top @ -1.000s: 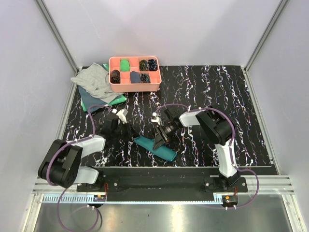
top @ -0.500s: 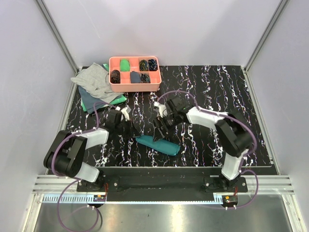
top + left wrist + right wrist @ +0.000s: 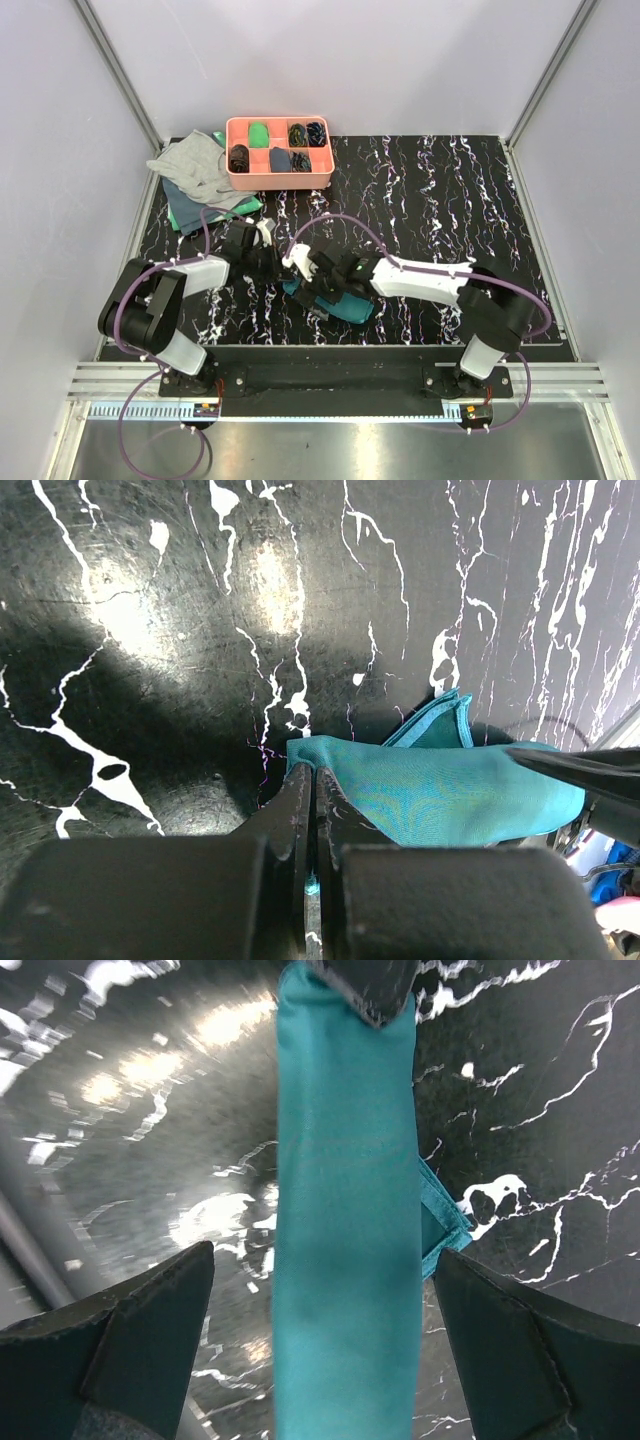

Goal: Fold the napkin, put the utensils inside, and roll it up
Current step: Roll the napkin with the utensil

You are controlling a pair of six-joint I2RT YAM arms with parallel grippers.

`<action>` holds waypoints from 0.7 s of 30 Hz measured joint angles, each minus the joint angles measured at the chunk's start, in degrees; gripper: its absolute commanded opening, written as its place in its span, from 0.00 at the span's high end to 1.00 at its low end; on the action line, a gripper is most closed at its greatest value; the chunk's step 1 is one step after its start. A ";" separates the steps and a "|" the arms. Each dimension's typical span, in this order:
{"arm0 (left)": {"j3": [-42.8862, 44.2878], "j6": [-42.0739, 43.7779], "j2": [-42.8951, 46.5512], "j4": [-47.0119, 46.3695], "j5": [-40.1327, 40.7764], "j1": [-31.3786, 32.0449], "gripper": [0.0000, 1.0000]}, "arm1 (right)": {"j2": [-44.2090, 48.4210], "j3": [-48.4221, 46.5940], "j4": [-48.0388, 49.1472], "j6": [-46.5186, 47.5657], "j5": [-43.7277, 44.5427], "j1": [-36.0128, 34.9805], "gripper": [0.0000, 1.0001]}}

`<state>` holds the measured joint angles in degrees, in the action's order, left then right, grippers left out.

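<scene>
The teal napkin [image 3: 352, 306] lies as a tight roll on the black marbled table near the front edge. My left gripper [image 3: 276, 268] is at the roll's left end, and in the left wrist view its fingers [image 3: 300, 810] are shut on the napkin [image 3: 440, 790] there. My right gripper [image 3: 316, 290] hangs over the roll. In the right wrist view the right gripper [image 3: 322, 1256] is open, one finger on each side of the napkin [image 3: 345, 1210] without touching it. A loose hemmed corner [image 3: 445, 1222] sticks out from the roll. The utensils are hidden.
A salmon compartment tray [image 3: 280, 181] with small dark and green items stands at the back left. Beside it a grey cloth [image 3: 190, 165] lies on a bright green cloth [image 3: 247, 207] and a dark teal one [image 3: 185, 212]. The right arm reaches leftward across the table's front.
The right arm turned its gripper over the roll and its jaws opened wide. The left gripper slid right to the roll's left end and shut on it.
</scene>
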<state>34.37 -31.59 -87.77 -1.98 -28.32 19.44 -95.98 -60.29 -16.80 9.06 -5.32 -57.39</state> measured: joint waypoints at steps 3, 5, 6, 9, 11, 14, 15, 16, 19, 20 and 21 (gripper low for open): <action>0.37 0.22 -0.17 0.63 -0.22 0.00 1.00 | -2.67 0.00 0.26 1.36 3.17 -1.29 0.00; 0.44 0.28 -0.17 0.83 -0.24 0.00 1.00 | -4.44 0.00 0.37 2.05 4.76 -1.66 0.01; 0.44 0.28 -0.17 0.90 -0.26 0.00 1.00 | -4.96 0.00 0.37 2.25 5.16 -1.68 0.02; 0.50 0.33 -0.17 1.09 -0.44 0.00 1.00 | -6.25 -0.37 0.42 2.54 6.47 -1.70 0.10; 0.55 0.35 -0.17 1.18 -0.50 0.00 0.96 | -7.06 -1.36 -0.11 2.49 7.02 -1.73 0.27; 0.87 0.55 -0.17 1.66 -0.55 0.00 0.77 | -8.63 -3.30 -1.20 1.68 7.08 -1.77 0.44; 1.07 0.68 -0.17 1.92 -0.55 0.00 0.72 | -9.05 -3.82 -1.53 0.98 6.99 -1.79 0.46; 1.25 0.83 -0.17 2.08 -0.52 0.00 0.63 | -9.38 -4.33 -2.19 0.37 6.71 -1.79 0.48; 1.81 0.79 -0.13 2.49 -0.24 -0.07 0.50 | -10.34 -5.81 -4.15 -2.29 6.38 -1.79 0.49; 2.12 0.66 -0.07 2.84 -0.11 -0.13 0.43 | -10.75 -6.43 -4.85 -3.23 6.36 -1.79 0.49; 2.49 0.52 0.07 3.19 0.04 -0.26 0.40 | -11.06 -6.97 -5.53 -4.00 6.34 -1.79 0.49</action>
<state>36.86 -31.07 -87.70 1.21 -28.27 19.18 -107.04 -67.26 -22.33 5.06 1.02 -59.18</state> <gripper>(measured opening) 0.485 0.515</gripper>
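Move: The napkin roll lies beneath the open right fingers, its middle about 4 cm below, 3 cm to the right and roughly 1 cm back. Its loose corner sticks out some 3 cm ahead of that hand, 5 cm below. The shut left fingers still pinch the roll's left end; the roll's middle is about 9 cm to that hand's right, 3 cm back and 1 cm lower. Right hand sinks about 4 cm over the napkin roll and closes across it, while left fingers open, releasing its end. ##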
